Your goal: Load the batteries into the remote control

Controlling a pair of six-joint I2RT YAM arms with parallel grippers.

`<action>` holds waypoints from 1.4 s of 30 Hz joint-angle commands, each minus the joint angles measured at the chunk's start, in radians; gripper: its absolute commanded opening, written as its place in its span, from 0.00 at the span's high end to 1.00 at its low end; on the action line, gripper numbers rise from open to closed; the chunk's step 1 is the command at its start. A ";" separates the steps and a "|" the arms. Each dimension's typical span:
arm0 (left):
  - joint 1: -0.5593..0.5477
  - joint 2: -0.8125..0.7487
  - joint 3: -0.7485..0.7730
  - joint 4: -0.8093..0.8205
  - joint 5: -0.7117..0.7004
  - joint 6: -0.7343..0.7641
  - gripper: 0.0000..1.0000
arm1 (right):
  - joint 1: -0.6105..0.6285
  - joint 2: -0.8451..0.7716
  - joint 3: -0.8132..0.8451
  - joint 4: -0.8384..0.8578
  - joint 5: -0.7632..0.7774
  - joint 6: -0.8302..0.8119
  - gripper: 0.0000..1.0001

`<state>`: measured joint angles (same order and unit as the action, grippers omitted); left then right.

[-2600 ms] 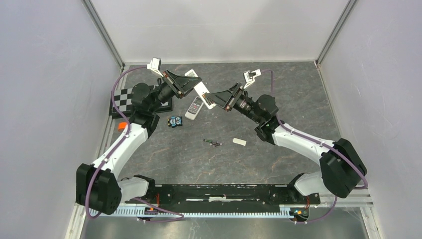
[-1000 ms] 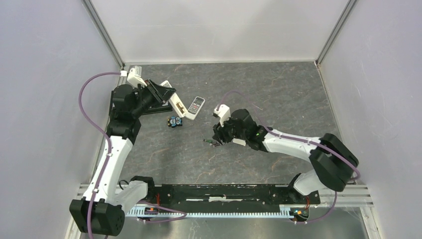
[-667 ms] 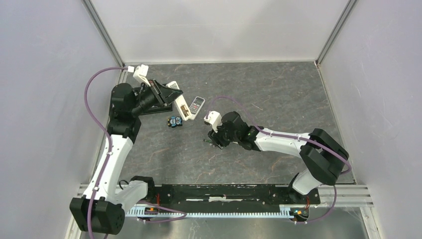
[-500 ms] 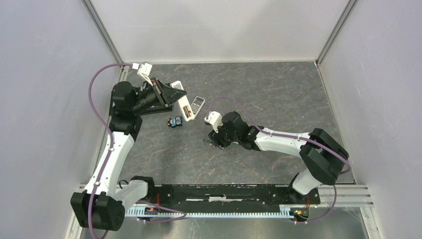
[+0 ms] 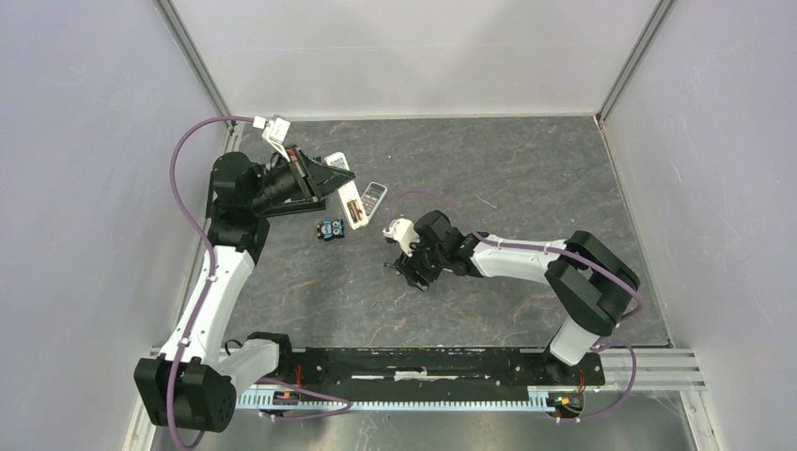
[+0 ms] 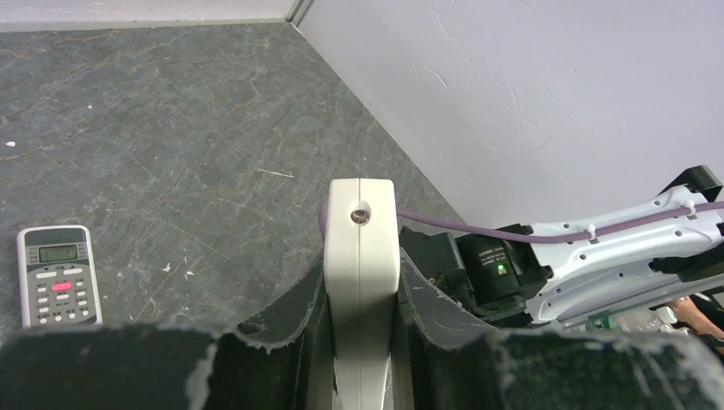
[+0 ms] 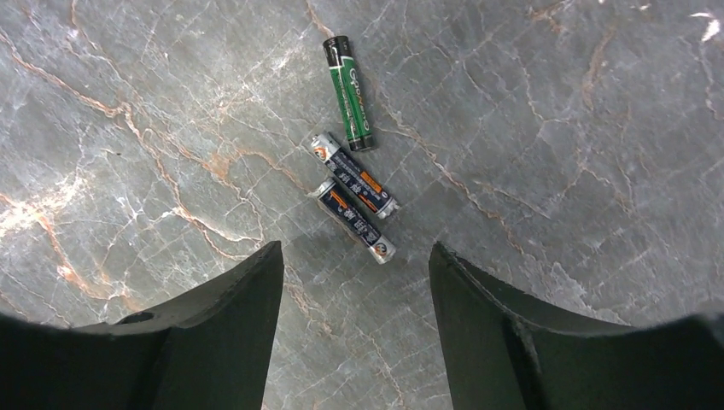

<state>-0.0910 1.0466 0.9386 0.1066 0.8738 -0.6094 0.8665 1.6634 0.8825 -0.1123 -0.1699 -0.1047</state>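
Observation:
Three batteries lie side by side on the stone table in the right wrist view: a green one (image 7: 350, 92) and two dark ones with orange print (image 7: 354, 186) (image 7: 357, 220). My right gripper (image 7: 354, 249) (image 5: 411, 271) hovers open just above them, with nothing between its fingers (image 7: 230, 316). In the top view it covers them. My left gripper (image 6: 362, 273) (image 5: 329, 180) is raised at the back left, shut on a white remote control (image 6: 361, 282) (image 5: 350, 203) seen edge-on. A second, grey-faced remote (image 5: 373, 195) (image 6: 58, 275) lies face up on the table beside it.
A small blue object (image 5: 329, 229) sits under the held remote. A checkerboard plate (image 5: 226, 193) lies at the back left behind the left arm. White walls close in the table at back, left and right.
The right arm has come down toward the front over the batteries, and its jaws have opened wider. The left gripper has moved a little left and turned the white remote slightly toward the back.

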 commanded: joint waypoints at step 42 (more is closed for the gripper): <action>0.006 -0.037 0.000 0.025 -0.097 0.051 0.98 | 0.101 0.055 -0.029 -0.047 0.159 -0.271 0.86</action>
<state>-0.0906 1.0515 0.9279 0.1009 0.8017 -0.6086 0.9581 1.7069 0.8967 -0.1123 -0.0765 -0.3519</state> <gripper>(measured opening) 0.300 0.182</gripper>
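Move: The nearer of the two black batteries, the one the right hand goes for, lies about 1 cm ahead, 2 cm to the left and 2 cm below its open fingers. The other black battery lies 2 cm to the left of that one and 1 cm farther out. The green battery is some 5 cm to the left of it and 2 cm farther out. From the raised left hand, the nearer black battery is about 13 cm to the right, 5 cm back and 33 cm below. Sinking only about 1 cm, the right hand edges forward-left and back over the nearer black battery while its fingers close and pinch the battery near its right-hand end. The wrist turns roughly 13 degrees counter-clockwise, and the hand finally slides a little left. The left hand keeps its grip on the remote, drifting slightly. ##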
